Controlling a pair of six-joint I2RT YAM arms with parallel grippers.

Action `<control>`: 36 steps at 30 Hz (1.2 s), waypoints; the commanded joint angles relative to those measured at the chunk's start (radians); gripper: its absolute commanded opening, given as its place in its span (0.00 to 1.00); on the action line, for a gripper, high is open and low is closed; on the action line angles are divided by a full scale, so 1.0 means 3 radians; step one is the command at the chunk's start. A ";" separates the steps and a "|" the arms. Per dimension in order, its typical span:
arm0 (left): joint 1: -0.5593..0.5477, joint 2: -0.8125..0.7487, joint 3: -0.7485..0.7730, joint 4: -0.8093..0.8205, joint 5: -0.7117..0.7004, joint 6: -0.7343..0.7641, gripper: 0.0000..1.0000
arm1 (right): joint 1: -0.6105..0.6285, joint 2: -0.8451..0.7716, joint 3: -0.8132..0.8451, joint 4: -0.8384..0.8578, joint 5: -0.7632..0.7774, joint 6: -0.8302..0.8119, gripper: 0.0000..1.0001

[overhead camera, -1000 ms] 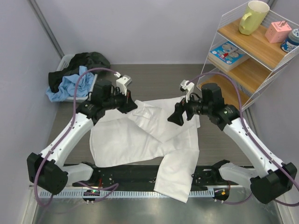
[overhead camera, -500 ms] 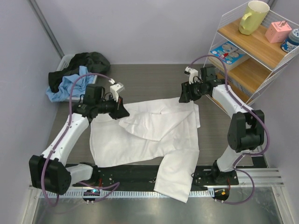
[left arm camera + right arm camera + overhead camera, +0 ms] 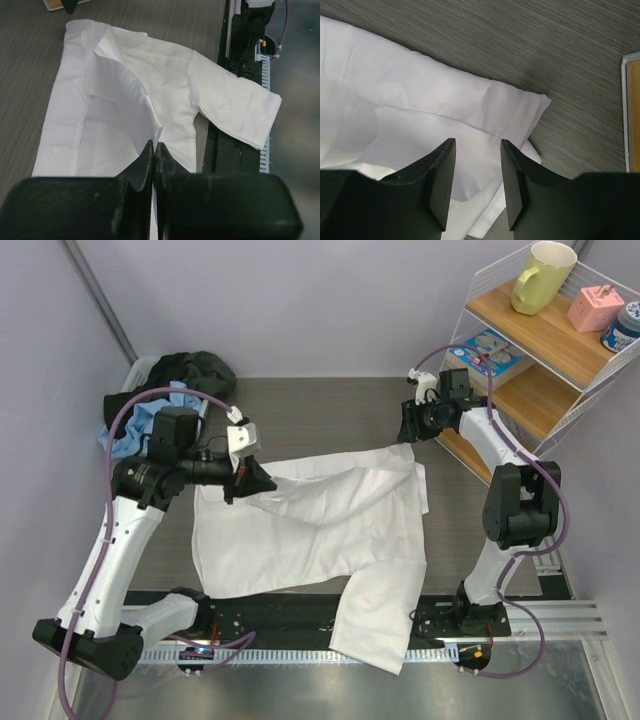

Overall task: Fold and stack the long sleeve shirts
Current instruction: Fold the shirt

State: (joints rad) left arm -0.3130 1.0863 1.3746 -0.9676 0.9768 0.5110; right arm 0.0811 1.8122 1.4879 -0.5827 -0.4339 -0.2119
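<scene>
A white long sleeve shirt [image 3: 320,530] lies spread on the table, one sleeve [image 3: 378,625] draped over the front rail. My left gripper [image 3: 243,480] is at the shirt's left far edge and is shut on a raised fold of the cloth [image 3: 125,90]; in the left wrist view the jaws [image 3: 154,147] press together with white cloth between them. My right gripper [image 3: 405,432] hovers over the shirt's far right corner [image 3: 520,100]. Its fingers [image 3: 477,145] stand apart, with cloth lying flat below them and nothing pinched.
A bin [image 3: 150,375] with dark and blue clothes [image 3: 150,425] sits at the back left. A wire shelf unit [image 3: 530,360] with a yellow mug [image 3: 541,275], a pink box and a book stands at the right, close to the right arm. The black rail [image 3: 290,612] runs along the front.
The right arm has swung back toward the far right corner and its jaws have narrowed. The left gripper has risen, lifting the shirt's edge into a raised fold.
</scene>
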 commanded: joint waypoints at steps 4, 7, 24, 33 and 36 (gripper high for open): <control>0.0286 0.0004 -0.0220 0.0525 -0.0499 -0.0557 0.00 | 0.0047 0.0085 0.0046 -0.0062 -0.0175 -0.0244 0.41; 0.0414 0.0030 -0.0383 0.0765 -0.0872 -0.0721 0.00 | 0.0052 0.0111 -0.0015 -0.0093 -0.0118 -0.0311 0.40; 0.0997 0.0740 -0.1294 0.1564 -0.1737 -0.0492 0.00 | -0.0025 -0.0048 0.0072 -0.0379 0.0137 -0.0628 0.40; 0.1135 0.1186 -0.1029 0.1134 -0.1773 0.0412 0.61 | -0.0168 0.0207 0.0363 -0.0435 0.0214 -0.0720 0.42; 0.1110 0.1405 -0.0820 0.1165 -0.1712 0.0505 0.65 | -0.0168 0.0351 0.0501 -0.0476 0.0209 -0.0792 0.42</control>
State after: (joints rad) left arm 0.0223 1.4654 1.0294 -0.6254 0.4210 0.5461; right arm 0.0334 1.8782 1.5608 -0.7212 -0.3779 -0.4099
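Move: The left hand holds the sleeve's cuff high; the spot for it on the shirt's far left part lies about 14 cm ahead, 16 cm left and 25 cm below. The laundry basket stands some 34 cm ahead and 31 cm left, 20 cm lower. From the right hand, the shirt's far right corner lies roughly 4 cm ahead, 3 cm right and 5 cm below. Left hand lowers the cuff some 23 cm forward-left onto the shirt and opens; right sinks, shifting 4 cm right. ##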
